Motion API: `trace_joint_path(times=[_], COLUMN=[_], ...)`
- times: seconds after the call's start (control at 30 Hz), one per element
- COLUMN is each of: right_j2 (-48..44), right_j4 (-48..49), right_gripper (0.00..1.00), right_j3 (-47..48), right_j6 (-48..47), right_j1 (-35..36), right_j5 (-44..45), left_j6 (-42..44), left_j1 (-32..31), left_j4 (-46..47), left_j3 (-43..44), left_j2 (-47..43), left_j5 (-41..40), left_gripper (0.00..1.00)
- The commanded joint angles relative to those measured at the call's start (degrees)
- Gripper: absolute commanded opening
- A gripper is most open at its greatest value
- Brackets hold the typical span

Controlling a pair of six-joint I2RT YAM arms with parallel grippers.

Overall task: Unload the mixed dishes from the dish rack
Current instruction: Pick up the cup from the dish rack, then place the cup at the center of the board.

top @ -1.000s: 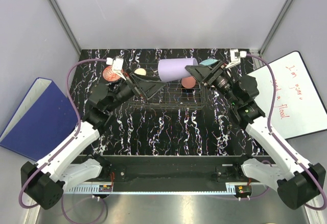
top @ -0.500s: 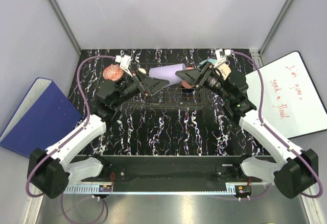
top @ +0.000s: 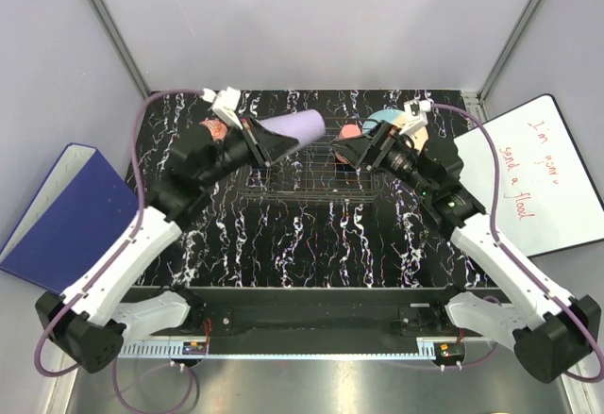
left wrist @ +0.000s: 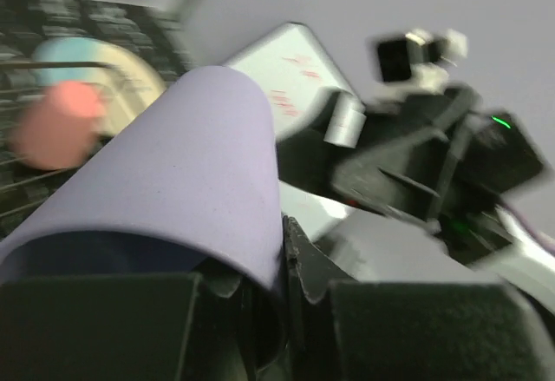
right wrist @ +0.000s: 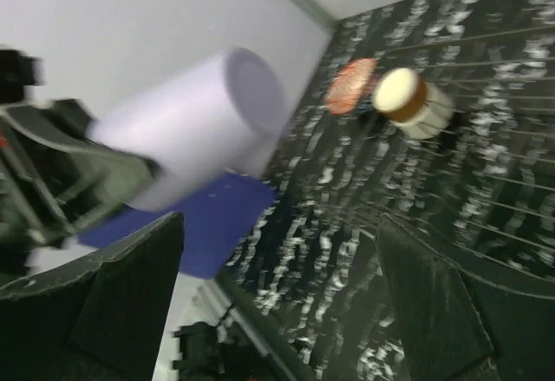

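My left gripper (top: 271, 144) is shut on the rim wall of the lavender cup (top: 294, 128), which it holds on its side in the air over the left end of the dish rack (top: 311, 180). In the left wrist view the lavender cup (left wrist: 173, 164) fills the middle, its wall pinched at my left gripper (left wrist: 282, 255). My right gripper (top: 354, 155) stands open and holds nothing, just right of the cup. The salmon-pink cup (top: 349, 132) and the light-blue-and-cream plate (top: 382, 116) sit at the rack's right end. The red-orange bowl (right wrist: 349, 86) and the whitish cup (right wrist: 408, 99) lie at the rack's left end.
A blue binder (top: 61, 216) leans at the left wall. A whiteboard (top: 533, 173) with red writing lies at the right. The black marbled tabletop (top: 311, 244) stretches in front of the rack.
The lavender cup passed from my right gripper to my left. The left shut on its rim and carried it a little left; the right opened and drew back.
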Motion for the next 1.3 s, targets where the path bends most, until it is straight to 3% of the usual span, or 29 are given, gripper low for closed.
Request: trace_joint_path(times=[0.0,0.1,0.2,0.33,0.5,0.67,0.9,1.27], right_j2=[-7.26,-10.78,-13.42,-15.88,-19.04,-22.39,-23.97,-20.72], right_j4=[-14.77,-18.56,-20.15,-20.41,-21.91,-22.08,-23.05,-21.38], right_gripper=[0.99,1.00,1.00,1.00,1.00,0.99,0.99,0.99], right_j3=[1.74,-0.01,-2.47,-5.11,-6.78,-10.39,-12.50,-12.85], right_j6=[-8.92,-9.98,-10.51,-10.77,-11.65,-10.86,-10.33,-9.72], right_j1=[0.27,0.27,0.27,0.27,0.27,0.27,0.27,0.27], right_j5=[13.76,20.00,23.44,23.98,23.54,22.84,23.36,22.48], left_j6=[11.80,11.63,11.72,8.38,6.18,6.00,6.62,9.43], left_j1=[0.39,1.35,5.55,14.00,22.00,24.03,27.28,31.33], left_j4=[-38.43,-49.35,-53.76,-58.34,-56.58,-54.91,-53.33,-52.45], left_j3=[17.51,20.98,20.90,21.87,20.81,23.18,26.17,27.23], left_j2=[-0.33,-0.50,-0.33,5.03,12.67,25.13,35.51,43.35], left_j5=[-33.58,-48.74,-53.27,-47.68,-40.21,-37.03,-33.88,-31.50], left_gripper=[0.00,0.00,0.00,0.00,0.00,0.00,0.00,0.00])
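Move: The purple cup is already in my left hand; the bare table it is bound for, on my side of the red bowl, lies about 28 cm to that hand's left, 12 cm ahead and 35 cm down. From the same hand, the bowl is about 21 ahead and 24 left, and the cream-and-brown cups at the rack's left end 18 ahead and 10 left, both some 33 lower. My right hand has that bare spot roughly 36 cm left, 10 ahead and 33 below. My left hand keeps its grip on the purple cup's rim and carries it away from the rack, first leftward about 25 cm nearly level, then steeply down some 27 cm and 12 cm forward towards the bare table near the red bowl. The wrist turns roughly 90 degrees on the way, until the fingers point down. My empty right hand, still open, backs off some 10 cm to the right, then sinks about as far. ##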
